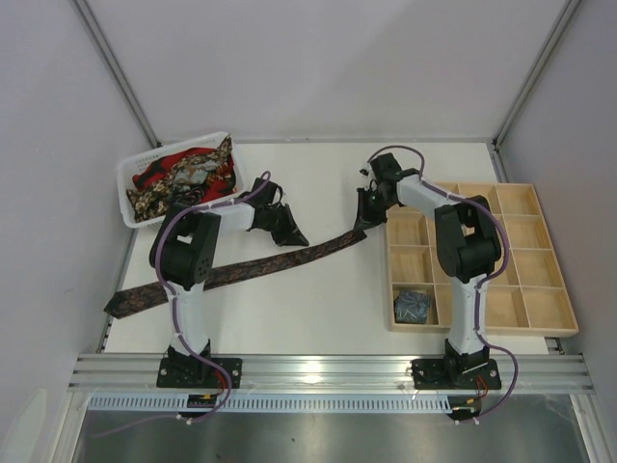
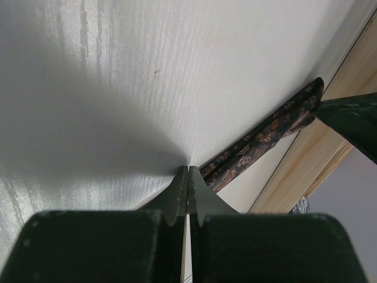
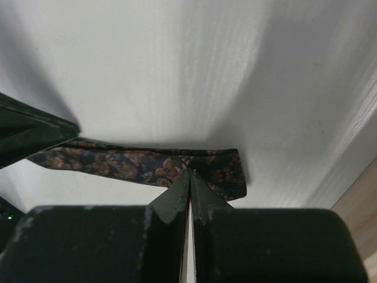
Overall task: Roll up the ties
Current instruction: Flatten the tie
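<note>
A long dark brown patterned tie (image 1: 241, 270) lies flat, slanting across the table from the near left to the middle. My right gripper (image 1: 364, 216) is shut on its folded narrow end (image 3: 224, 168), tips (image 3: 189, 172) at the far edge of the fabric. The left gripper (image 1: 287, 231) is also shut, with nothing between its fingers. Its tips (image 2: 188, 168) rest on the table right beside the tie's edge (image 2: 259, 141). The wide pointed end (image 1: 120, 305) reaches the table's left border.
A white basket (image 1: 123, 191) at the back left holds several loose ties in red, gold and black. A wooden compartment tray (image 1: 501, 329) stands on the right, with one rolled grey-blue tie (image 1: 415, 305) in its near left cell. Walls close in the back and both sides.
</note>
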`<state>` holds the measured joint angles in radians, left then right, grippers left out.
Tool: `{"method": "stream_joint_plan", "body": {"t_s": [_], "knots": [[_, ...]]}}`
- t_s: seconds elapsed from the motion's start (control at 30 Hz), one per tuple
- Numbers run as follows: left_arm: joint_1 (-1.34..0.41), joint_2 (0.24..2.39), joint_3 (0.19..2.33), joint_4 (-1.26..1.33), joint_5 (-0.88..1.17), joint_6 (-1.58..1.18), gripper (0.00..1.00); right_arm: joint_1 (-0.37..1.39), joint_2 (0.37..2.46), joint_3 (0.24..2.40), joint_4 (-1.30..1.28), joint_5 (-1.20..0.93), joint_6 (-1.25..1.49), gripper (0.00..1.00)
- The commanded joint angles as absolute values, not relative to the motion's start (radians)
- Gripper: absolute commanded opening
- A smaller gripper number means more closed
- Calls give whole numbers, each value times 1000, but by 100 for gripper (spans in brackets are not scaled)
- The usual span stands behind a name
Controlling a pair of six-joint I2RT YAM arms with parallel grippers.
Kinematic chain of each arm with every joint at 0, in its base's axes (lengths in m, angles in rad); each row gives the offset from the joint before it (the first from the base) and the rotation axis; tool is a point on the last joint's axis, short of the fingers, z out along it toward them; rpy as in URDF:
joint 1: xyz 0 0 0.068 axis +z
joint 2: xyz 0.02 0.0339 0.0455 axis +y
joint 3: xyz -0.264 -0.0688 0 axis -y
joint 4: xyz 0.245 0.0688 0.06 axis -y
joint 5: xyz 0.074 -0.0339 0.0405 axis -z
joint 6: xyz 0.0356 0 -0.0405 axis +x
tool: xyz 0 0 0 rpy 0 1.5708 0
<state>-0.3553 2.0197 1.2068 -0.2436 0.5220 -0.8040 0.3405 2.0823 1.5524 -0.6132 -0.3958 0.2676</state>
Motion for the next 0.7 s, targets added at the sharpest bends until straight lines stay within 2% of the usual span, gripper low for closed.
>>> {"method": "stream_joint_plan", "body": {"t_s": [0.0,0.17,0.33,0.43,0.53,0.67], "knots": [[-354,2006,1236,-255,491,-801,0,337,2121,1568,-620,-347,235,4],[-354,1980,1282,-308,440,-764,0,336,2155,1583,-627,-314,230,3],[-380,1950,1371,-369,428,-724,0,336,2119,1597,-627,-370,253,4],[-408,1960,1408,-368,472,-735,1,337,2073,1601,-643,-376,270,9],[-449,1989,1422,-335,541,-781,1,336,2046,1620,-679,-368,259,20],[-497,2031,1443,-324,541,-818,0,331,2040,1667,-750,-344,236,28]]}}
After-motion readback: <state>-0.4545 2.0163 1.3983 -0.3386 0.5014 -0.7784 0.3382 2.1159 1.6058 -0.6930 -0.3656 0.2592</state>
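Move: The tie's right end lies just under the right hand, about 1 cm back, 1 cm to the right and 2 cm below its shut fingertips; the wooden tray's left edge is some 6 cm to that hand's right, 1 cm back, and the grey packet about 11 cm right and 18 cm back. From the left hand, low at the tie's far edge, the same end is roughly 12 cm right and 2 cm ahead, level with it. Up and to the right goes the left hand with its fingers still shut, first easing forward off its low place at the tie's far edge, then swinging towards the right hand, about 5 cm in each of the two main directions. Meanwhile the right hand dips some 2 cm towards the tie's right end, pauses low, then rises most of the way back as its fingers part to about a quarter open. ##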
